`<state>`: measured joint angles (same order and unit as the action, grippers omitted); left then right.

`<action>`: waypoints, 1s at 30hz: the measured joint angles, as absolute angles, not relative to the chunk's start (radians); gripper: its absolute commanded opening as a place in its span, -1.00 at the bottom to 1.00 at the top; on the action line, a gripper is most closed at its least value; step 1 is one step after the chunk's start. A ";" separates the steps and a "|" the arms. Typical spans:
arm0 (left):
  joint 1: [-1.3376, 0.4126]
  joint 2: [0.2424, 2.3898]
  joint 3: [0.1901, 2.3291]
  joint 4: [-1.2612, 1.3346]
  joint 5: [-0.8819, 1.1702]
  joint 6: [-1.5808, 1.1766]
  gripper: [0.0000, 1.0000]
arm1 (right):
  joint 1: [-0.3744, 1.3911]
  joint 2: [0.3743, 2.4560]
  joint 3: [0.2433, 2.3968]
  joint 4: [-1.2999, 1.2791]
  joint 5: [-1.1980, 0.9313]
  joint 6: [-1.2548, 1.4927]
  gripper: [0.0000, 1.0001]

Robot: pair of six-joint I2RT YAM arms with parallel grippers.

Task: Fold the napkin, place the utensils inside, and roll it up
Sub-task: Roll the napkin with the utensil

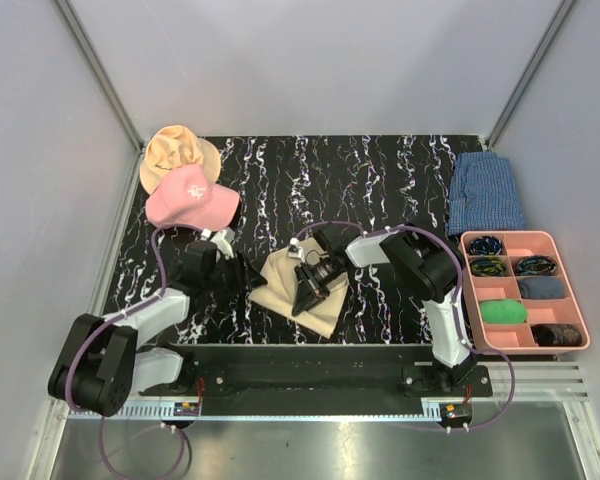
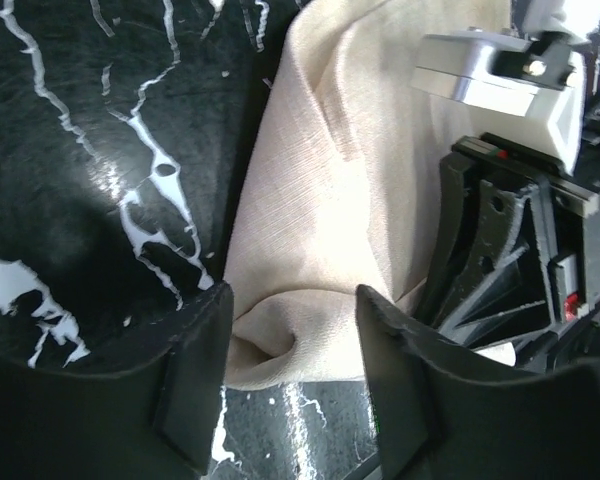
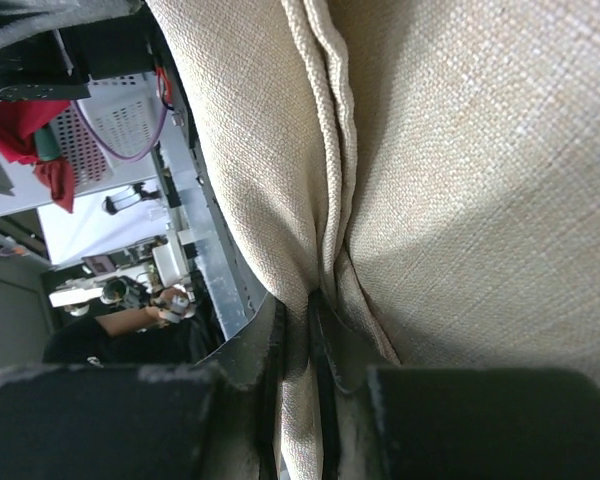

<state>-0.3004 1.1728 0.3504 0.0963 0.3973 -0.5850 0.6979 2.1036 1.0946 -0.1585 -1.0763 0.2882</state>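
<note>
The beige napkin (image 1: 280, 278) lies bunched on the black marbled table, near the middle front. My right gripper (image 1: 303, 298) comes at it from the right and is shut on a fold of the cloth; in the right wrist view the napkin (image 3: 460, 170) fills the middle and right of the frame and the gripper (image 3: 300, 305) pinches a hemmed fold. My left gripper (image 1: 251, 275) sits at the napkin's left end. In the left wrist view its jaws stand apart on either side of the napkin's (image 2: 330, 200) rounded folded corner, so the left gripper (image 2: 292, 296) is open. The utensils are hidden.
A pink cap (image 1: 190, 197) and a tan floppy hat (image 1: 175, 148) lie at the back left. A blue checked cloth (image 1: 485, 192) lies at the back right, with a pink compartment tray (image 1: 510, 236) in front of it. The right arm's wrist (image 2: 510, 200) crowds the left wrist view.
</note>
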 measured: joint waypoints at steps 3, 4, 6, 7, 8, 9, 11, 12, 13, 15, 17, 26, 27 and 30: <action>-0.306 1.196 0.350 0.129 0.414 -0.596 -0.33 | 0.692 2.116 1.102 -0.162 -1.094 0.293 -0.91; -0.308 1.206 0.350 0.138 0.419 -0.599 -0.61 | 0.691 2.117 1.102 -0.162 -1.095 0.294 -0.88; -0.309 1.221 0.350 0.146 0.422 -0.604 -0.86 | 0.688 2.117 1.103 -0.163 -1.095 0.294 -0.81; -0.309 1.227 0.350 0.147 0.421 -0.604 -0.95 | 0.686 2.117 1.103 -0.163 -1.095 0.294 -0.72; -0.309 1.232 0.350 0.146 0.419 -0.604 -1.00 | 0.684 2.117 1.103 -0.163 -1.094 0.294 -0.67; -0.309 1.235 0.351 0.142 0.416 -0.605 -1.00 | 0.682 2.117 1.103 -0.163 -1.093 0.294 -0.61; -0.310 1.242 0.353 0.129 0.408 -0.603 -1.00 | 0.678 2.115 1.104 -0.166 -1.090 0.296 -0.39; -0.310 1.246 0.356 0.121 0.406 -0.603 -1.00 | 0.677 2.112 1.105 -0.171 -1.084 0.297 -0.34; -0.310 1.251 0.363 0.105 0.400 -0.603 -1.00 | 0.675 2.107 1.106 -0.177 -1.079 0.298 -0.27; -0.311 1.261 0.381 0.076 0.389 -0.602 -1.00 | 0.673 2.089 1.107 -0.191 -1.055 0.297 -0.07; -0.312 1.271 0.398 0.052 0.381 -0.601 -1.00 | 0.671 2.063 1.112 -0.214 -1.018 0.292 0.05; -0.312 1.320 0.437 0.009 0.360 -0.604 -1.00 | 0.663 1.860 1.133 -0.311 -0.766 0.229 0.34; -0.312 1.327 0.443 0.008 0.360 -0.604 -1.00 | 0.666 1.826 1.133 -0.316 -0.730 0.216 0.35; -0.312 1.349 0.461 0.004 0.360 -0.606 -1.00 | 0.703 1.721 1.125 -0.320 -0.588 0.167 0.36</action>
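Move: The napkin's left end lies just under the open left fingers, about 2 cm below and 1 cm back. The pink cap is some 18 cm ahead of that hand and 12 cm to its left. The right fingers already pinch the napkin's near rolled edge; from them the left end is about 10 cm left and 3 cm ahead, and the napkin's near right corner some 6 cm right and 5 cm back. Left fingers pinch the napkin's left end, sinking 2 cm; right ones then release, rising 7 and forward 6. ##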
